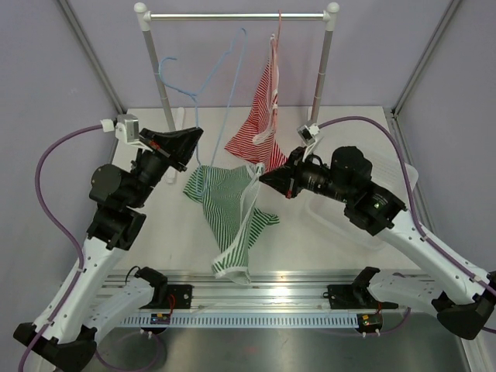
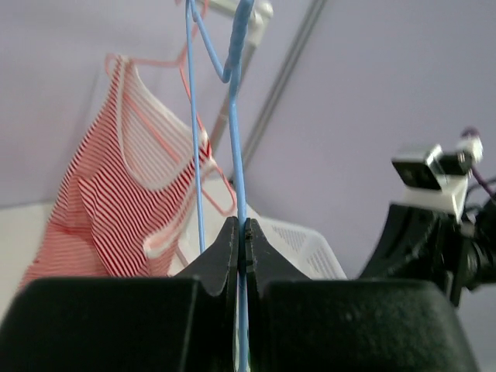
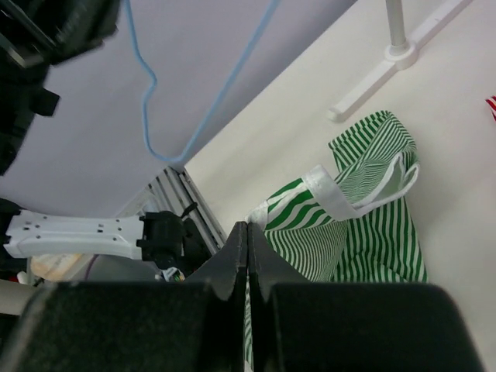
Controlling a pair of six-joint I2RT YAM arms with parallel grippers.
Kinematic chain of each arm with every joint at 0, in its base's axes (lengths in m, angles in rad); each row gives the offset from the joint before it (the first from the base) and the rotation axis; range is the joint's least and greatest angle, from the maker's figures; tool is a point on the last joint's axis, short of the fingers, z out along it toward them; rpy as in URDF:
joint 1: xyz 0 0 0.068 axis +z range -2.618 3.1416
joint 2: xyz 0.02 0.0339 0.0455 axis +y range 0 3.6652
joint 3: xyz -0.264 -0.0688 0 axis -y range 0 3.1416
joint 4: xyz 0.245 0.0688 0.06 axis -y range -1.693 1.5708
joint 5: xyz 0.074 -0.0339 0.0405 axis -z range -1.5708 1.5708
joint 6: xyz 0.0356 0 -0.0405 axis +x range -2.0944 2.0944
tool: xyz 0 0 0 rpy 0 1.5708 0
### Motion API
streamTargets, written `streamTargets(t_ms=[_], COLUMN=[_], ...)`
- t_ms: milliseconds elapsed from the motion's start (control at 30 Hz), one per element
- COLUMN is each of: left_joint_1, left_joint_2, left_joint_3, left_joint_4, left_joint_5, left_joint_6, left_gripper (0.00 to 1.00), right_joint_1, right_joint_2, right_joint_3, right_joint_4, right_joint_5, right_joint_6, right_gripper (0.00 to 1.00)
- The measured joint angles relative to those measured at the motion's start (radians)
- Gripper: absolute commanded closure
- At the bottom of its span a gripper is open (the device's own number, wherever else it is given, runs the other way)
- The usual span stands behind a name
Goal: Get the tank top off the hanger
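My left gripper is shut on the thin wire of the blue hanger, which it holds in the air, off the rail. The green-and-white striped tank top hangs from my right gripper, which is shut on its white-trimmed edge. The rest of the top trails down onto the table. In the right wrist view the hanger shows against the wall, apart from the fabric. In the top view its lower end reaches the top's upper edge; whether they touch I cannot tell.
A red-striped tank top hangs on a pink hanger from the rack's rail. The rack's posts and foot stand at the back. A white basket sits under my right arm.
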Motion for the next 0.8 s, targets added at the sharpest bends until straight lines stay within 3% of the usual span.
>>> streamTargets(t_ms=[133, 333, 400, 467, 500, 633, 800], left_joint_1=[-0.002, -0.005, -0.005, -0.006, -0.006, -0.006, -0.006], left_joint_2=[0.034, 0.062, 0.053, 0.050, 0.056, 0.137, 0.328], left_joint_3=[0.058, 0.183, 0.183, 0.183, 0.186, 0.258, 0.471], left_joint_4=[0.040, -0.118, -0.208, -0.303, -0.352, -0.541, -0.722], left_joint_5=[-0.088, -0.169, -0.198, -0.225, -0.238, -0.266, -0.283], left_joint_6=[0.014, 0.031, 0.032, 0.032, 0.031, 0.034, 0.067], left_gripper=[1.00, 1.00, 1.00, 1.00, 1.00, 1.00, 1.00], right_joint_1=[0.019, 0.099, 0.122, 0.131, 0.133, 0.135, 0.134], right_joint_2=[0.018, 0.116, 0.173, 0.221, 0.242, 0.260, 0.160], right_joint_3=[-0.003, -0.113, -0.135, -0.140, -0.140, -0.133, -0.130], right_joint_4=[-0.078, -0.101, -0.101, -0.101, -0.102, -0.135, -0.156], right_joint_5=[0.027, 0.079, 0.093, 0.105, 0.121, 0.211, 0.281], right_joint_6=[-0.052, -0.070, -0.068, -0.062, -0.063, -0.079, -0.087], right_gripper=[1.00, 1.00, 0.72, 0.16, 0.01, 0.01, 0.00])
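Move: The right gripper already pinches the green-striped tank top, whose middle hangs about 5 cm ahead, 8 cm to its left and 26 cm below, over open table. From this hand the red-striped tank top on the rack is some 36 cm ahead and 2 cm left, 12 cm lower; the white basket sits about 22 cm ahead, 33 cm right, 33 cm lower. From the left gripper, holding the freed blue hanger, the green top's middle lies 1 cm ahead, 7 cm right and 33 cm down. Lower the right gripper some 19 cm towards the table, tipping its fingers down, and near the bottom open it wide so the strap comes out of the fingers, then start back up about 3 cm. Meanwhile keep the left gripper shut on the blue hanger: lift it a little and leftward, then sink it to about 6 cm below where it began while easing forward, tipping the fingers down and turning them counter-clockwise. ##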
